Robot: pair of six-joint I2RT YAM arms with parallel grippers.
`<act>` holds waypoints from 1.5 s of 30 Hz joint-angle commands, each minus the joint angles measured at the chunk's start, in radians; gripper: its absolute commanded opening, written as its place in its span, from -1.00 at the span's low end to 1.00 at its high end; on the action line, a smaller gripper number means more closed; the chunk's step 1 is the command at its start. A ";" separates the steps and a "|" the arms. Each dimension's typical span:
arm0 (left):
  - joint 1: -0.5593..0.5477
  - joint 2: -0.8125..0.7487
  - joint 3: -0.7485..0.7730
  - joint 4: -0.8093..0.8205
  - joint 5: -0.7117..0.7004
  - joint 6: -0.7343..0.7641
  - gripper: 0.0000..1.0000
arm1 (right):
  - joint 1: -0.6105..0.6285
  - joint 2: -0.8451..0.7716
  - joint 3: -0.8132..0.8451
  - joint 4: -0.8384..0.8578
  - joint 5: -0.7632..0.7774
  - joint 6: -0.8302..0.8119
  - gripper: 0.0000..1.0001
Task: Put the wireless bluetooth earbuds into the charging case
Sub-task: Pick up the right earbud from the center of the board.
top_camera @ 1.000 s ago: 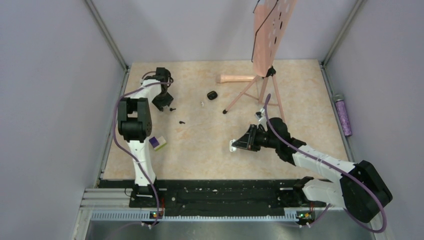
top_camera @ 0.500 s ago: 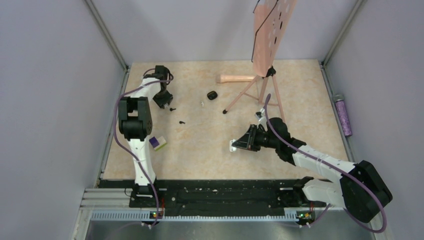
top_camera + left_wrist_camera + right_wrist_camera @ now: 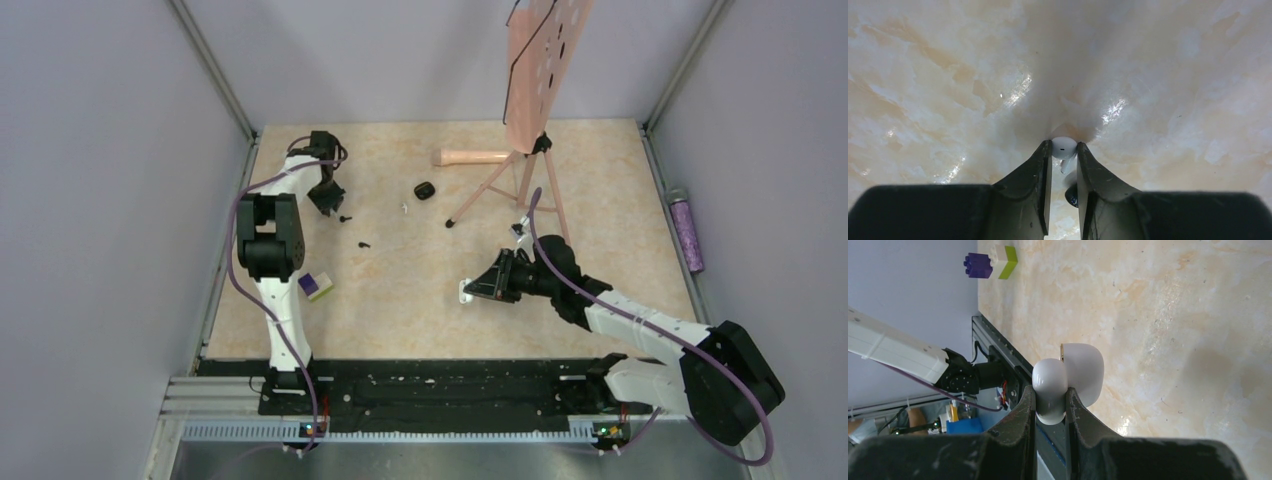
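Observation:
My left gripper [image 3: 326, 203] is at the table's far left, its tips down on the table. In the left wrist view its jaws [image 3: 1064, 145] touch both sides of a white earbud [image 3: 1064, 149] with a short stem. A dark rounded piece [image 3: 1071, 195] lies just in front of it. Two tiny black earbuds [image 3: 345, 217] [image 3: 364, 243] lie right of that gripper. My right gripper [image 3: 480, 287] is mid-table, shut on the white charging case [image 3: 466, 292]. The case [image 3: 1070, 375] stands with its lid open, and the gripper [image 3: 1050, 393] pinches one half.
A purple-and-green block [image 3: 316, 286] lies by the left arm. A pink tripod stand [image 3: 520, 170] with a holed board stands at the back right, with a pink cylinder [image 3: 470, 157] beside it. A black oval object [image 3: 424, 190] and a small white bit [image 3: 404, 209] lie mid-back.
The left gripper shifted slightly toward the back of the table and its jaws narrowed onto the white earbud. The right arm and the case have not moved.

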 commanded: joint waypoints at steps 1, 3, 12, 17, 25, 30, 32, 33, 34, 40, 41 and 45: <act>0.003 0.007 0.026 -0.001 -0.007 0.020 -0.54 | -0.011 -0.013 0.054 0.027 0.006 -0.008 -1.00; 0.003 0.000 0.026 -0.001 -0.007 0.031 -0.58 | -0.011 -0.014 0.057 0.028 0.006 -0.008 -1.00; 0.000 -0.105 -0.027 0.038 0.032 0.095 -0.67 | -0.011 -0.013 0.063 0.021 0.009 -0.023 -1.00; -0.012 -0.240 -0.109 0.097 0.070 0.137 -0.68 | -0.011 -0.014 0.098 -0.034 0.017 -0.061 -1.00; -0.035 -0.466 -0.292 0.225 0.163 0.215 -0.71 | -0.042 0.051 0.152 -0.084 -0.143 -0.164 -1.00; -0.058 -0.607 -0.384 0.311 0.276 0.256 -0.79 | -0.064 0.143 0.234 -0.131 -0.294 -0.262 -1.00; -0.076 -0.667 -0.429 0.351 0.316 0.275 -0.79 | -0.070 0.171 0.265 -0.138 -0.340 -0.286 -1.00; -0.086 -0.699 -0.451 0.376 0.331 0.293 -0.79 | -0.072 0.186 0.280 -0.140 -0.358 -0.295 -1.00; -0.097 -0.726 -0.470 0.397 0.337 0.306 -0.79 | -0.073 0.201 0.293 -0.145 -0.371 -0.305 -1.00; -0.153 -0.848 -0.539 0.491 0.485 0.349 -0.83 | -0.091 0.274 0.358 -0.102 -0.471 -0.304 -1.00; -0.167 -0.862 -0.547 0.504 0.508 0.352 -0.87 | -0.094 0.286 0.362 -0.082 -0.490 -0.288 -1.00; -0.213 -0.920 -0.592 0.577 0.572 0.354 -0.92 | -0.114 0.327 0.349 0.081 -0.559 -0.164 -1.00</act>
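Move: The white earbud is already between the left fingertips, just above the board. The white charging case in the right gripper lies about 27 cm back, 34 cm right and 8 cm above the left hand. A black earbud sits some 2 cm back and 3 cm right of the left hand, another 9 cm back and 8 cm right. From the right hand, the pinched earbud is roughly 27 cm ahead, 36 cm left and 9 cm lower. Tighten the left pinch on the white earbud, then lift it about 22 cm, swinging right and somewhat back towards the charging case while the downward fingers tip up to point forward and right. Keep the right grip on the case, easing it some 5 cm up and left and turning it about 20 degrees counter-clockwise. ##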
